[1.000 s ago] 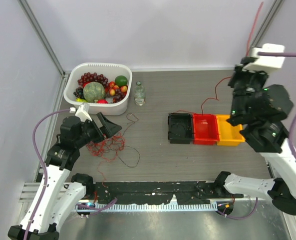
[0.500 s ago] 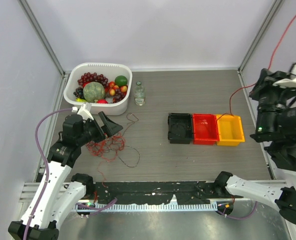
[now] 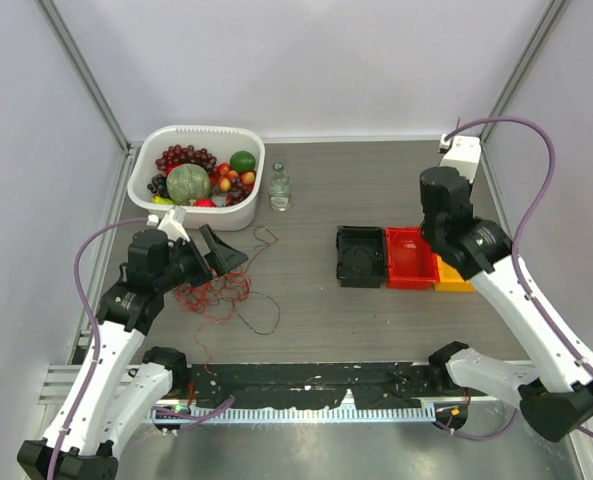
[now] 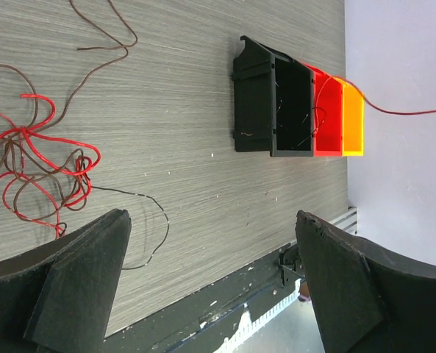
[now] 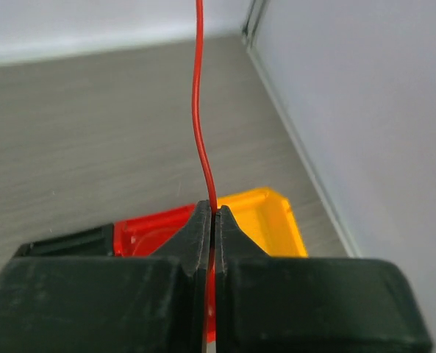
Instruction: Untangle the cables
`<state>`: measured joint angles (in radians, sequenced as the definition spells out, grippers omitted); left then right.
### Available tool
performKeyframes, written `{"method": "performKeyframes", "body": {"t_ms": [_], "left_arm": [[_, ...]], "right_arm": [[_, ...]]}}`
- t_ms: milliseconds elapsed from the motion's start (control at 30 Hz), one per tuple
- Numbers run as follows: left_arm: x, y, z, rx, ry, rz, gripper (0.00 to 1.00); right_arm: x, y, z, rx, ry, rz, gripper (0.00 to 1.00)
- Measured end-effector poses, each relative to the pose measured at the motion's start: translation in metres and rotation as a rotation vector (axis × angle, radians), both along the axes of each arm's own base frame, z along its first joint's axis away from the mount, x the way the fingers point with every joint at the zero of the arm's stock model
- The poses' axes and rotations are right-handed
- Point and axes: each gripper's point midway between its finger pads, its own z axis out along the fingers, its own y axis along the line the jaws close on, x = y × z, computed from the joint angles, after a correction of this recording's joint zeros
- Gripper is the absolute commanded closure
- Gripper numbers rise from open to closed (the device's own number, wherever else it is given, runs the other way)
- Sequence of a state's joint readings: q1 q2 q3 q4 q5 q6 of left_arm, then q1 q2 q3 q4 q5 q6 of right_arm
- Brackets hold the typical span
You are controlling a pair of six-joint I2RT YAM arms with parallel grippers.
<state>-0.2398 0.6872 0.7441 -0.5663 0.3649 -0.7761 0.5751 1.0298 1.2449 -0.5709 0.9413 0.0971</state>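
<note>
The cables (image 3: 216, 288) lie as a loose clump of thin red and dark wires on the table's left side, also seen in the left wrist view as the cables (image 4: 37, 158). My left gripper (image 3: 219, 256) hovers at the clump's upper edge. In its own view the left gripper (image 4: 212, 220) is open with nothing between the fingers. My right gripper (image 5: 212, 209) is shut on a single red cable (image 5: 198, 110), above the red bin (image 5: 148, 224) and yellow bin (image 5: 265, 213). That strand (image 4: 405, 112) runs off past the bins.
Black bin (image 3: 361, 257), red bin (image 3: 408, 257) and yellow bin (image 3: 458, 281) stand in a row at centre right. A white basket (image 3: 201, 130) of fruit and a small bottle (image 3: 279, 187) stand at the back left. Metal frame posts line both sides.
My right arm has swung down from high at the right edge to over the red and yellow bins, still holding the red cable. The left arm has barely moved.
</note>
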Motion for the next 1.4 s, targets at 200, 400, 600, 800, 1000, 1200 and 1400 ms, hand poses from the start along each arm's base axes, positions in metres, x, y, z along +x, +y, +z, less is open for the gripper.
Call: {"method": "performKeyframes", "body": {"t_ms": [200, 400, 600, 800, 1000, 1200, 1400], "left_arm": [[-0.002, 0.0, 0.0, 0.0, -0.005, -0.004, 0.02], [-0.005, 0.001, 0.0, -0.004, -0.018, -0.007, 0.02], [-0.008, 0.0, -0.001, -0.007, -0.015, -0.013, 0.02], [-0.01, 0.0, -0.003, -0.01, -0.017, -0.015, 0.02], [-0.011, -0.001, -0.004, -0.011, -0.011, -0.02, 0.02], [-0.011, -0.001, -0.004, -0.011, -0.012, -0.02, 0.02], [-0.011, 0.001, -0.008, 0.013, -0.006, -0.022, 0.02]], "right_arm": [[0.013, -0.025, -0.098, 0.273, 0.233, -0.031, 0.99], [0.015, -0.01, -0.153, 0.496, 0.38, -0.002, 0.99], [0.001, 0.013, -0.219, 0.603, 0.571, 0.007, 0.99], [-0.009, 0.011, -0.252, 0.596, 0.659, -0.034, 0.99], [-0.014, 0.011, -0.285, 0.588, 0.737, -0.066, 0.99], [-0.016, 0.009, -0.3, 0.561, 0.795, -0.074, 0.6], [-0.011, 0.011, -0.281, 0.544, 0.763, -0.026, 0.46]]}}
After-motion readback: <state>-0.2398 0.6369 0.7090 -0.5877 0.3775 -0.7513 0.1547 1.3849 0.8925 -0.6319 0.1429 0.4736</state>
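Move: The right hand, fingers shut on the red cable, is high above the red bin; the bin's middle lies about 31 cm below, only a centimetre or so nearer the base. The black bin stands level with the red one, some 13 cm to its left, and the yellow bin about 12 cm to its right. From the open, idle left hand the red bin lies roughly 42 cm to the right and 19 cm lower. Straight down in one quick sweep of about 30 cm, the right hand carries the held red cable into the red bin, tipping its fingers by some 50 degrees until they point steeply down. At the bottom the fingers open about halfway and let go of the cable, and the hand starts back up by about 2 cm. ##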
